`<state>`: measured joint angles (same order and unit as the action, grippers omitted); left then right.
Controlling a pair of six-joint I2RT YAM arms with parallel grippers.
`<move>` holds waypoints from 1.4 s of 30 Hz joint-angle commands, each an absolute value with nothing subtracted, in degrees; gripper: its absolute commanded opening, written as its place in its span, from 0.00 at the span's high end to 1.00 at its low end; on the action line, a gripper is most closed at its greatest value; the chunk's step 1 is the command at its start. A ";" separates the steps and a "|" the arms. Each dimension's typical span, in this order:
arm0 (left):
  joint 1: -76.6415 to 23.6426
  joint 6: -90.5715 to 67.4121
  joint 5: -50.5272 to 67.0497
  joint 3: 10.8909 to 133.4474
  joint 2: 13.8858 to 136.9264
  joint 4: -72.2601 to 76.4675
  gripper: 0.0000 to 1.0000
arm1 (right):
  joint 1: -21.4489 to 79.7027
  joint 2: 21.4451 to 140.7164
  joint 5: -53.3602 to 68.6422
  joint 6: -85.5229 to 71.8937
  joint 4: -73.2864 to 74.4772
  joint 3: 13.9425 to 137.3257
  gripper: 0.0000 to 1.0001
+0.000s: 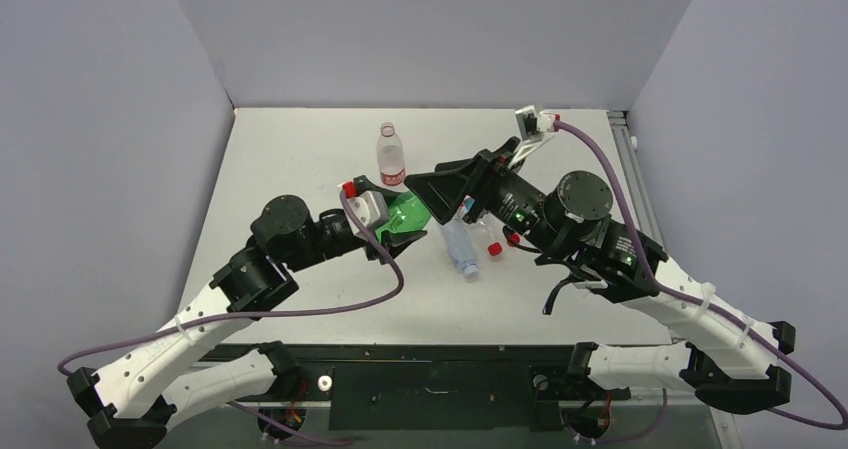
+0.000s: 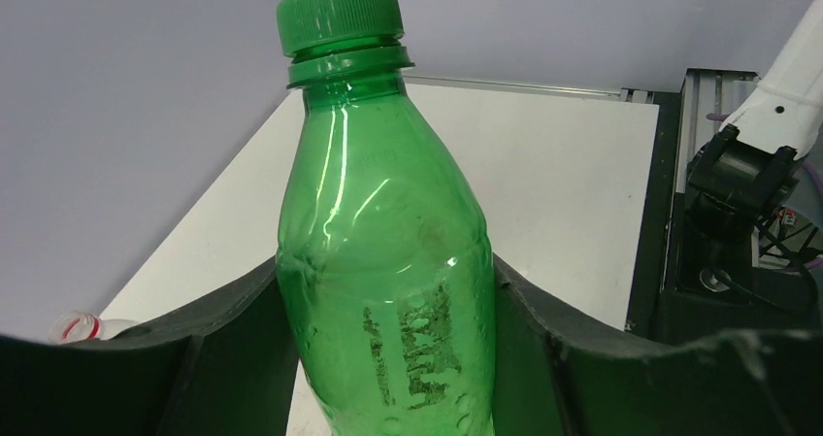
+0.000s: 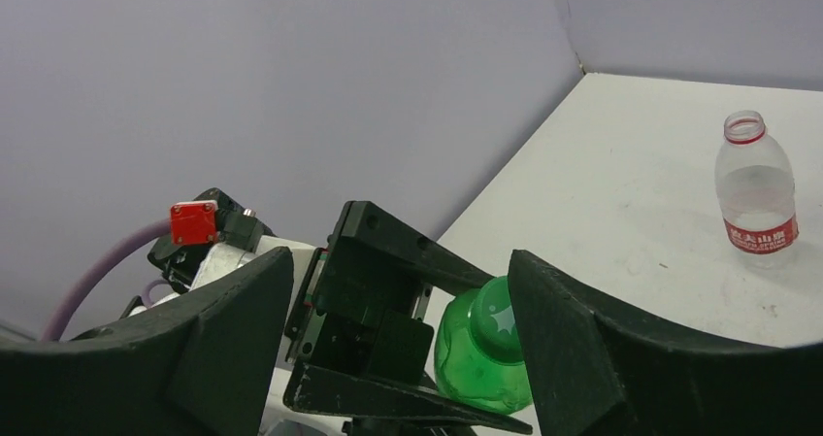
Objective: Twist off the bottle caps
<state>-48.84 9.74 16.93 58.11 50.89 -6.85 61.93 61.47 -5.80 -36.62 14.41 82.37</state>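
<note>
A green bottle [image 2: 388, 261] with its green cap [image 2: 338, 14] screwed on is clamped around the body by my left gripper [image 2: 384, 285], held tilted above the table [image 1: 300, 159]. In the top view the green bottle [image 1: 408, 214] points its neck at my right gripper [image 1: 437, 197], which hides the cap. In the right wrist view the green cap [image 3: 490, 319] sits just inside the right-hand finger [image 3: 563, 310] of my right gripper [image 3: 398, 295], whose jaws stand wide apart around it without clamping.
A clear red-label bottle [image 1: 391, 157] stands uncapped behind the grippers, also seen as the red-label bottle [image 3: 757, 188] in the right wrist view. A pale clear bottle [image 1: 460, 247] lies on the table. Two loose red caps [image 1: 494, 250] [image 1: 512, 237] rest beside it.
</note>
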 commanded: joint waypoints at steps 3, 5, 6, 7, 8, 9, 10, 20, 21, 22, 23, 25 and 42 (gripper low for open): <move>-49.18 13.67 19.16 59.78 46.97 -4.50 0.91 | 65.26 65.40 -14.42 -32.91 19.44 87.88 0.28; -49.14 14.32 18.94 59.79 46.35 -4.44 0.92 | 66.32 66.23 -17.94 -32.06 20.65 88.76 0.30; -49.20 14.41 18.75 59.75 46.16 -4.33 0.93 | 66.79 66.63 -19.21 -31.70 20.78 89.07 0.31; -49.17 14.44 18.69 59.65 45.79 -4.03 0.93 | 66.97 66.76 -19.58 -31.63 20.66 89.19 0.32; -49.15 14.38 18.52 59.62 45.66 -3.95 0.93 | 67.26 67.12 -20.10 -31.64 20.57 89.49 0.34; -49.18 14.31 18.44 59.64 45.38 -3.84 0.93 | 67.33 67.35 -20.20 -31.60 20.41 89.66 0.35; -49.16 14.26 18.28 59.62 45.28 -3.64 0.93 | 67.57 67.73 -20.50 -31.56 20.36 90.09 0.38; -49.18 12.98 16.65 58.71 45.12 -1.21 0.94 | 68.10 69.50 -20.19 -31.63 18.67 92.37 0.84; -49.17 12.64 15.98 58.82 45.49 -1.04 0.94 | 68.27 69.82 -19.90 -31.64 18.69 92.79 0.92; -49.24 11.86 15.59 58.99 45.77 -0.92 0.94 | 68.28 70.25 -19.88 -31.60 18.76 93.02 0.95; -49.16 11.47 14.97 59.50 46.47 0.11 0.95 | 68.35 70.46 -19.58 -31.52 18.83 93.46 1.00; -49.13 9.91 14.31 60.44 47.42 1.55 0.96 | 68.45 70.81 -18.81 -31.01 18.71 93.88 1.00; -47.87 -16.05 37.49 76.22 53.29 4.85 1.00 | 68.07 71.96 31.50 -13.25 24.86 112.97 1.00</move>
<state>-48.86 -6.52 34.44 72.95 52.29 1.17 67.11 72.47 11.33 -15.68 23.70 110.08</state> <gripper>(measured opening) 0.547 0.299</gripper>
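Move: Just ahead of the open right fingers, the green bottle's cap sits about 4 cm forward, 2 cm left and 4 cm below. Well below on the table lie the blue bottle, some 14 cm ahead and 10 cm right, and the red-label bottle, about 21 cm ahead and 15 cm right; the uncapped bottle stands roughly 31 cm ahead and 8 cm left. From the left hand, still gripping the green bottle's body, the cap is about 8 cm up, 2 cm forward and 1 cm right. Easing left and a little down and forward, the right hand closes its fingers on the green bottle's cap while the left brings the bottle up about 3 cm, slightly back and left, keeping its grip. Both then carry bottle and cap up and back together, roughly 10 cm up, the left hand turning clockwise and the right counter-clockwise while its fingers tip upward. ##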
